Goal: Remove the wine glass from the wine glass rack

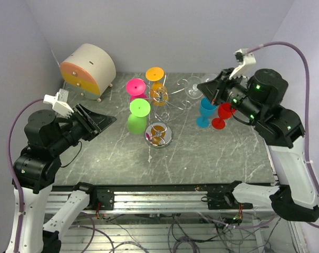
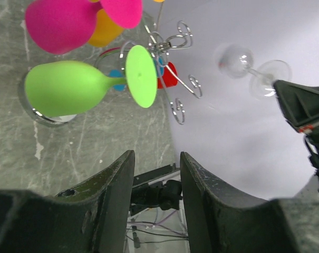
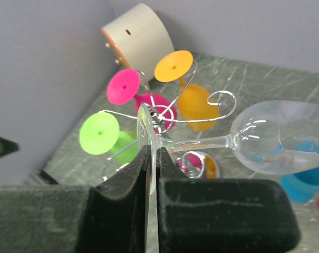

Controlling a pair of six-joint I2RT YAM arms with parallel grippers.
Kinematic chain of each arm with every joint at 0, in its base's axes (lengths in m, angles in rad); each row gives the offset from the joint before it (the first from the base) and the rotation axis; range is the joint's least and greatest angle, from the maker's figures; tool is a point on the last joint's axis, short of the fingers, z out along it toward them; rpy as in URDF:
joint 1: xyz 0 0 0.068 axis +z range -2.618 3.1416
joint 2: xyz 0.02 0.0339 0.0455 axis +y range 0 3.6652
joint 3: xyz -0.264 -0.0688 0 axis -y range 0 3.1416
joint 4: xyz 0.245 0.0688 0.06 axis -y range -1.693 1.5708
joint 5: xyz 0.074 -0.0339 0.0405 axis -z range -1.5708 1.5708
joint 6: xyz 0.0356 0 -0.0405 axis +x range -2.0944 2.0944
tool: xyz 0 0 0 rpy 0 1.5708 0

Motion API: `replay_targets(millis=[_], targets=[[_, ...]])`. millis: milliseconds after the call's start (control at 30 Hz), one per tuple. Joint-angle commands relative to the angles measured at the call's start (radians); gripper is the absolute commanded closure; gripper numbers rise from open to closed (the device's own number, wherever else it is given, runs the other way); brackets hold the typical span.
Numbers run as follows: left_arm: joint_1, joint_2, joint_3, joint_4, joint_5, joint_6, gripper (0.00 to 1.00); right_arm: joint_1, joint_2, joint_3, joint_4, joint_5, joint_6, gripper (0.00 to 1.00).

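Note:
The wine glass rack (image 1: 158,135) is a silver wire stand on a shiny round base at mid-table, with green (image 1: 138,115), pink (image 1: 136,87) and orange (image 1: 156,84) glasses hanging from its arms. My right gripper (image 3: 153,150) is shut on the round foot of a clear wine glass (image 3: 278,138), which lies sideways in the air. In the left wrist view the clear wine glass (image 2: 238,59) hangs apart from the rack's curled hooks (image 2: 194,86). My left gripper (image 2: 156,155) stands open and empty, left of the rack and facing the green glass (image 2: 69,87).
A blue glass (image 1: 205,112) and a red glass (image 1: 222,115) stand on the table under the right arm. A beige round box with an orange front (image 1: 88,68) sits at the back left. Walls close the back and both sides.

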Motion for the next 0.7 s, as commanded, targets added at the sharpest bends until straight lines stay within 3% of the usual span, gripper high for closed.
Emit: replay_targets(millis=[0, 167, 400, 500, 667], targets=[[0.000, 0.036, 0.032, 0.074, 0.102, -0.058, 0.50, 0.002, 0.022, 0.038, 0.103, -0.019, -0.241, 1.00], [0.000, 0.098, 0.055, 0.120, 0.162, -0.117, 0.49, 0.004, 0.007, 0.007, 0.225, -0.086, -0.420, 1.00], [0.000, 0.152, 0.030, 0.268, 0.267, -0.272, 0.49, 0.017, 0.078, 0.094, 0.232, -0.163, -0.606, 1.00], [0.000, 0.156, 0.017, 0.342, 0.280, -0.338, 0.50, 0.038, 0.087, 0.090, 0.271, -0.122, -0.689, 1.00], [0.000, 0.170, 0.044, 0.322, 0.253, -0.331, 0.50, 0.183, 0.096, 0.050, 0.357, 0.094, -0.853, 1.00]])
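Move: The right hand already pinches the clear wine glass by its foot; the left fingertips it is being brought to wait about 20 cm to its left, 8 cm back and 8 cm lower. The rack's top is some 8 cm ahead of the right hand, 11 cm left and 17 cm below; the blue glass stands roughly 9 cm ahead, 7 cm right and 37 cm below. From the left hand the glass foot lies about 20 cm right, 9 cm ahead and 9 cm up, the green glass 7 cm right, 7 cm ahead and 7 cm below. Keeping its shut fingers on the glass foot, the right hand lifts about 5 cm while easing left and a little forward towards the left hand, and it tips its fingers up some 30 degrees, rolling its right side up so that the bowl swings upward. The empty, half-open left hand comes to meet it, going right and up and a bit forward past the green glass towards the glass foot, rolling its left side down as it goes. ##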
